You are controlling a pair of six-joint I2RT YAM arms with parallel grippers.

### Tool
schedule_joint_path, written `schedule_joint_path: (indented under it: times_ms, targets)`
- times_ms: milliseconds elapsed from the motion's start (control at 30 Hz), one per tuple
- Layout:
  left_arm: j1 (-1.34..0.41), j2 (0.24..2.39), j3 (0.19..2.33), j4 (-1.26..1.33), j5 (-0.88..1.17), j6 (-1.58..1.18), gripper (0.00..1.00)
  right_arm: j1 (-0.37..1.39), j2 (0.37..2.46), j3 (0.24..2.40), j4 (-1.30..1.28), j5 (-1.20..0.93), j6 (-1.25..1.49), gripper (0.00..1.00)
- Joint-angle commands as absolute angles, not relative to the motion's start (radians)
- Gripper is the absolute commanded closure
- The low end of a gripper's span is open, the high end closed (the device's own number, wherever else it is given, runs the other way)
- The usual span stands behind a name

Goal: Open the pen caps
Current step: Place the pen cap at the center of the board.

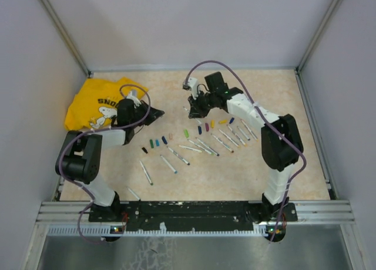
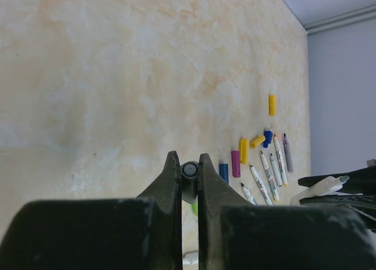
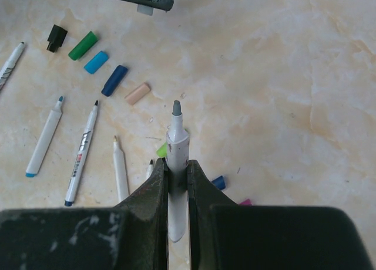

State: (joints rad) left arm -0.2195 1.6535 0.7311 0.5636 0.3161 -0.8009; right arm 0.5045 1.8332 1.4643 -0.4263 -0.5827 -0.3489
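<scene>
My left gripper (image 2: pixel 188 161) is shut on a small grey pen cap (image 2: pixel 190 170), held end-on between the fingers. In the right wrist view my right gripper (image 3: pixel 175 167) is shut on a white pen barrel (image 3: pixel 176 142), whose grey tip is bare and points away. From above, the left gripper (image 1: pixel 157 114) and the right gripper (image 1: pixel 190 110) face each other a short gap apart over the table's middle. Loose pen caps lie in a row: black (image 3: pixel 56 37), green (image 3: pixel 82 45), light blue (image 3: pixel 96 62), dark blue (image 3: pixel 114 80), peach (image 3: pixel 137 93). Others lie beyond: yellow (image 2: pixel 272 104), magenta (image 2: pixel 235 164).
Several uncapped white pens (image 1: pixel 176 157) lie scattered on the beige table between the arms, with more (image 1: pixel 229 138) near the right arm. A yellow printed T-shirt (image 1: pixel 103 103) lies at the back left. Grey walls enclose the table on three sides.
</scene>
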Motion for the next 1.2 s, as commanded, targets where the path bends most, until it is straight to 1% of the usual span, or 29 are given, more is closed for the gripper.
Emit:
schedule_joint_path:
  times_ms: [0, 433, 567, 733, 833, 967, 1000, 1067, 1100, 1167]
  targets:
    - [-0.213, 1.710, 0.797, 0.513, 0.319, -0.814, 0.98, 0.540, 1.920, 1.595, -0.472, -0.498, -0.346, 1.00]
    - [-0.214, 1.887, 0.931, 0.478, 0.353, -0.860, 0.95, 0.609, 2.208, 1.899, -0.582, -0.361, -0.321, 1.00]
    - [-0.214, 1.925, 0.992, 0.441, 0.317, -0.870, 0.91, 0.625, 2.277, 1.977, -0.608, -0.343, -0.302, 1.00]
    - [-0.214, 1.960, 1.010, 0.426, 0.259, -0.922, 0.87, 0.636, 2.353, 2.063, -0.631, -0.317, -0.297, 1.00]
    - [-0.214, 1.981, 1.027, 0.400, 0.235, -0.939, 0.80, 0.640, 2.396, 2.122, -0.657, -0.302, -0.303, 1.00]
    - [-0.214, 1.992, 1.034, 0.387, 0.217, -0.951, 0.75, 0.640, 2.423, 2.145, -0.670, -0.287, -0.308, 1.00]
    - [-0.213, 1.992, 1.033, 0.383, 0.209, -0.952, 0.72, 0.640, 2.426, 2.145, -0.671, -0.284, -0.309, 1.00]
    - [-0.214, 1.989, 1.028, 0.382, 0.196, -0.957, 0.71, 0.641, 2.428, 2.144, -0.676, -0.283, -0.313, 1.00]
    - [-0.213, 1.987, 1.024, 0.383, 0.193, -0.959, 0.71, 0.641, 2.428, 2.141, -0.678, -0.284, -0.314, 0.98]
    - [-0.213, 1.986, 1.021, 0.380, 0.186, -0.959, 0.67, 0.641, 2.428, 2.138, -0.682, -0.288, -0.316, 0.96]
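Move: The grey cap is in the left gripper; its bare spot on the board lies some 8 cm ahead of that hand, 2 cm to its right and 10 cm below. The peach cap lies about 4 cm back and 4 cm right of the left hand, and the lime cap 3 cm back, 10 cm right. From the right hand, which holds the uncapped pen, that spot is roughly 11 cm ahead, 10 cm left and 13 cm down; the lime cap is almost straight below. Lower the left gripper about 7 cm while reaching some 5 cm forward to the bare board, tipping the fingers down about 15 degrees; near the end, open them partway to let go of the grey cap. Meanwhile bring the right gripper down about 11 cm and roughly 7 cm each forward and left towards that spot, keeping its grip on the pen. ##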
